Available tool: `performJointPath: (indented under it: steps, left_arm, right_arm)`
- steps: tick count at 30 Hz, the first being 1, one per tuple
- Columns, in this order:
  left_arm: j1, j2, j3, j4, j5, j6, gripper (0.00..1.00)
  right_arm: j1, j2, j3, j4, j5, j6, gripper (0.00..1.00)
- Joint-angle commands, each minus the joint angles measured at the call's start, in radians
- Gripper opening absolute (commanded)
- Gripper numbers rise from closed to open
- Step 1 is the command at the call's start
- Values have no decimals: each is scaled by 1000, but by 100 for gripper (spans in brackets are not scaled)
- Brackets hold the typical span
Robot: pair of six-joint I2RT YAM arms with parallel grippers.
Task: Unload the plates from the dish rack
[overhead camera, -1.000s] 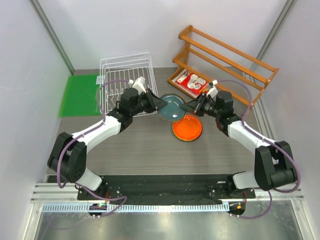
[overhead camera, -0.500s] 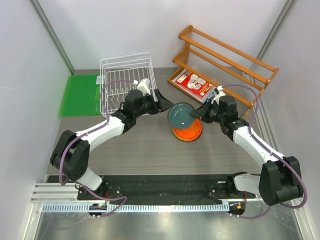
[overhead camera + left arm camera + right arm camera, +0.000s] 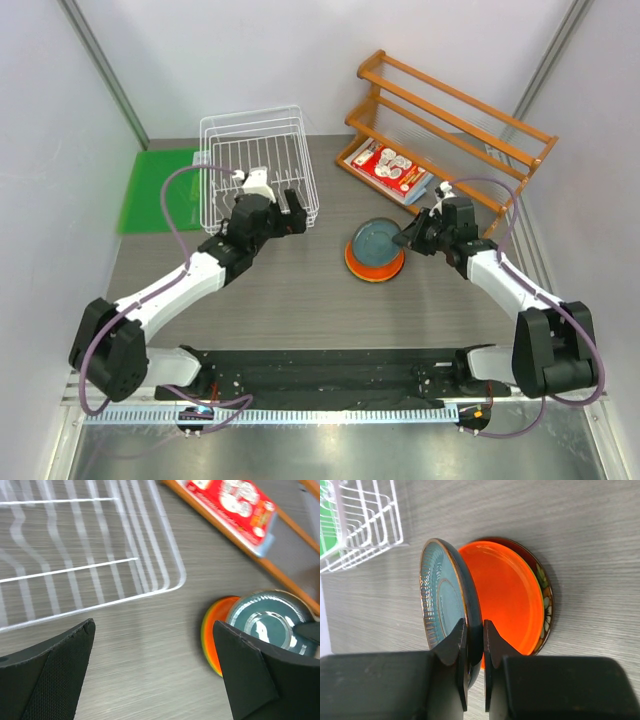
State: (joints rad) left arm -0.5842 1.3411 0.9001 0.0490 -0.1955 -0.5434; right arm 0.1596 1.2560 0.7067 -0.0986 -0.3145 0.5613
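My right gripper [image 3: 474, 630] is shut on the rim of the blue-grey plate [image 3: 442, 595], holding it tilted over the stack. The orange plate [image 3: 505, 590] lies on top of that stack, with the dark red patterned plate [image 3: 546, 605] at the bottom. In the left wrist view a thin lime green edge [image 3: 203, 632] shows under the orange plate [image 3: 212, 630]. From above, the blue-grey plate [image 3: 378, 240] covers most of the orange one [image 3: 372, 270]. My left gripper [image 3: 297, 212] stands open and holds nothing, near the front right corner of the white wire dish rack [image 3: 250, 117]. No plate shows in the rack.
An orange-brown wooden slatted shelf [image 3: 450, 110] stands at the back right, with a flat red-and-white packet [image 3: 392, 165] on its low tier. A green board [image 3: 160, 190] lies left of the rack. Grey walls close in both sides.
My left gripper let go of the blue-grey plate, opened wide and drew back left toward the rack. My right gripper carried the plate down over the orange plate.
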Motion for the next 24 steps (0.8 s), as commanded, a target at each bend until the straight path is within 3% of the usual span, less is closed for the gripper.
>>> performJointPath:
  steps: [1,9,12,16,24]
  left_arm:
    - [-2,-89,-79,-34,-214,77,100]
    - [-2,-261,-217,-32,-406,74,99]
    - [-2,-312,-257,-28,-469,80,100]
    - [-2,-327,-282,-29,-521,95,99]
    - [0,-266,-241,-90,-513,99,99]
  right_arm:
    - [-3,39,7,65,-34,-12,1]
    - [-3,98,-7,122,-67,-29,1]
    - [-3,120,5,106,-84,-58,14]
    - [-5,125,22,60,-86,-75,60]
    - [0,57,69,-91,63,-139,90]
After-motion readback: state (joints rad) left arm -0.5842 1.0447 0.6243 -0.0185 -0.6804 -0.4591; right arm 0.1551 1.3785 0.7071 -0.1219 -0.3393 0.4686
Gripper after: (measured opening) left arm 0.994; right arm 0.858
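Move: The right hand already holds the blue plate by its right-hand rim; the plate stack, orange on top, is centred some 6 cm to this hand's left, about 2 cm ahead and 5 cm below. The red book lies about 20 cm ahead and 4 cm left; the dish rack's middle is some 39 cm left and 19 cm ahead. From the empty left hand, the stack is about 25 cm right, 8 cm back and 12 cm below. Right hand lowers the blue plate about 4 cm onto the stack and opens; left hand swings about 13 cm left. ##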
